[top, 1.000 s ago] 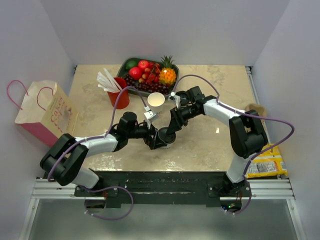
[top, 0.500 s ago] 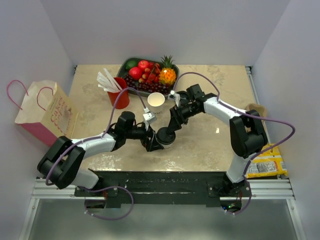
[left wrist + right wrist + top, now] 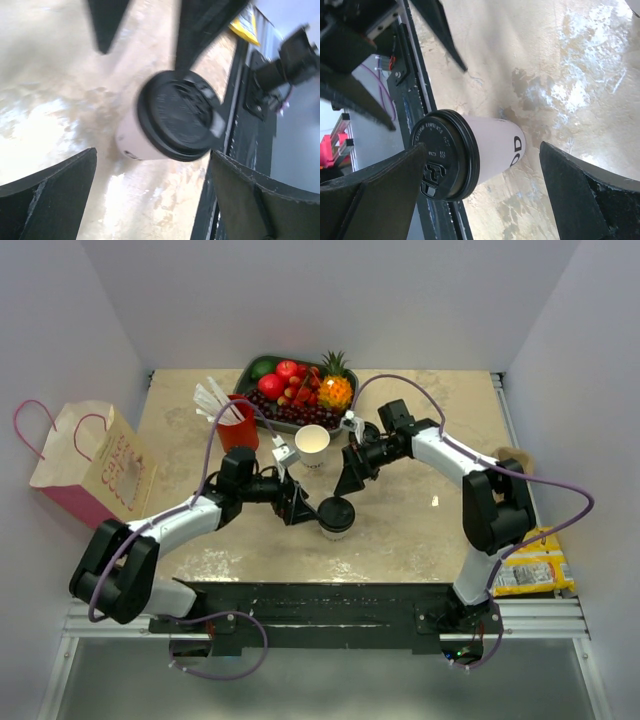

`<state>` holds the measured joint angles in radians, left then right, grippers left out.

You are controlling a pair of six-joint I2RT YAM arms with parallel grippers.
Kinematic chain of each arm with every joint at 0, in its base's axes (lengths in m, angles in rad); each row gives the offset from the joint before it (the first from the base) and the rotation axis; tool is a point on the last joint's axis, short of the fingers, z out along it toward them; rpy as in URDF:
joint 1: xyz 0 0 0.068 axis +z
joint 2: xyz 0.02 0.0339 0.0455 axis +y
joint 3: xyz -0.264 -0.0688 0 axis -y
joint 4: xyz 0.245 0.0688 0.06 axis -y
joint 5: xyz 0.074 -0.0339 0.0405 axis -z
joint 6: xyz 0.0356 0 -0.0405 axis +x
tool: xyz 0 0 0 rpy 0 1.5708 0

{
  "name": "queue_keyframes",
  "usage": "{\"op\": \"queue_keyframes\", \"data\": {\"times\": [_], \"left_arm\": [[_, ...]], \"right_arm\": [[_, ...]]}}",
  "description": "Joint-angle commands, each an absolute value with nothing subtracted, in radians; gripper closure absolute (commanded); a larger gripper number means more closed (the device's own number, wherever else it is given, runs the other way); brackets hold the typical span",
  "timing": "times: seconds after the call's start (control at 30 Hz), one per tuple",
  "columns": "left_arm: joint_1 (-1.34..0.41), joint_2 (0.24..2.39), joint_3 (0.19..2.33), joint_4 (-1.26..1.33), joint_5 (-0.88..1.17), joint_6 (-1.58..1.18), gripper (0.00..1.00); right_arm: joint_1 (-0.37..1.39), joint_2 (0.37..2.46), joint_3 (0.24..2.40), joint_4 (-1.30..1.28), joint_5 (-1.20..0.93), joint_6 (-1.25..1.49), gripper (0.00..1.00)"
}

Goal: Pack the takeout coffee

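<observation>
The takeout coffee (image 3: 335, 515), a white paper cup with a black lid, stands upright on the table near the front middle. It also shows in the left wrist view (image 3: 167, 125) and in the right wrist view (image 3: 490, 150). My left gripper (image 3: 298, 508) is open and empty just left of the cup, its jaws spread wide short of it (image 3: 152, 162). My right gripper (image 3: 350, 480) is open and empty just behind the cup and hangs over it (image 3: 482, 147). Neither gripper touches the cup.
A pink and tan paper bag (image 3: 90, 465) stands off the table's left edge. A red cup with white straws (image 3: 235, 425), a lidless white cup (image 3: 312, 440) and a fruit tray (image 3: 295, 390) sit at the back. A yellow packet (image 3: 530, 565) lies front right.
Both grippers have drawn back from the coffee cup: the left to the left, the right toward the back. The cup stands alone and has barely moved.
</observation>
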<state>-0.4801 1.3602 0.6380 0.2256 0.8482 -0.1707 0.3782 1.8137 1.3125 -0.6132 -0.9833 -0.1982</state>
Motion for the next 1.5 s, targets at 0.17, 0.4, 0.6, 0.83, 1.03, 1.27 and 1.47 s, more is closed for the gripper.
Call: {"op": "queue_keyframes", "data": {"times": [0.17, 0.4, 0.6, 0.83, 1.03, 1.27, 1.47], "left_arm": [[-0.431, 1.459, 0.641, 0.517, 0.864, -0.546, 0.00], [-0.437, 1.526, 0.661, 0.508, 0.824, -0.612, 0.00], [-0.445, 1.552, 0.638, 0.503, 0.842, -0.594, 0.00], [-0.451, 1.612, 0.629, 0.476, 0.818, -0.546, 0.01], [-0.449, 1.675, 0.611, 0.477, 0.821, -0.534, 0.02], [-0.446, 1.724, 0.586, 0.604, 0.864, -0.580, 0.04], [-0.446, 1.648, 0.624, 0.680, 0.920, -0.655, 0.00]], "right_arm": [[0.341, 1.746, 1.290, -0.698, -0.954, -0.236, 0.01], [0.337, 1.736, 1.193, -0.654, -1.008, -0.112, 0.01], [0.336, 1.736, 1.172, -0.664, -1.031, -0.135, 0.01], [0.341, 1.733, 1.117, -0.615, -1.022, -0.129, 0.01], [0.362, 1.709, 1.066, -0.551, -0.976, -0.137, 0.01], [0.367, 1.694, 1.029, -0.482, -0.925, -0.112, 0.01], [0.367, 1.661, 1.066, -0.512, -1.057, -0.112, 0.01]]}}
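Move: The lid on the standing cup is roughly 6 cm to the right of the left hand, level with it fore and aft and a couple of centimetres lower; from the right hand it lies about 5 cm back, 3 cm left and 2 cm down. The open white cup stands some 16 cm ahead of that lid and 5 cm left of it, and the spare black lid lies on the table about 17 cm ahead of the right hand and 4 cm to its right. Both open grippers come back down onto the cup's lid from two sides: the left goes forward about 3 cm while rolling some 20 degrees, then sinks along the near-left side, easing right, until its upper finger rests on the lid's rim. The right first slides a little right, then draws back about 5 cm while sinking 3 to 4 cm, bringing a fingertip onto the lid's right part, and both hold there with fingers wide. ##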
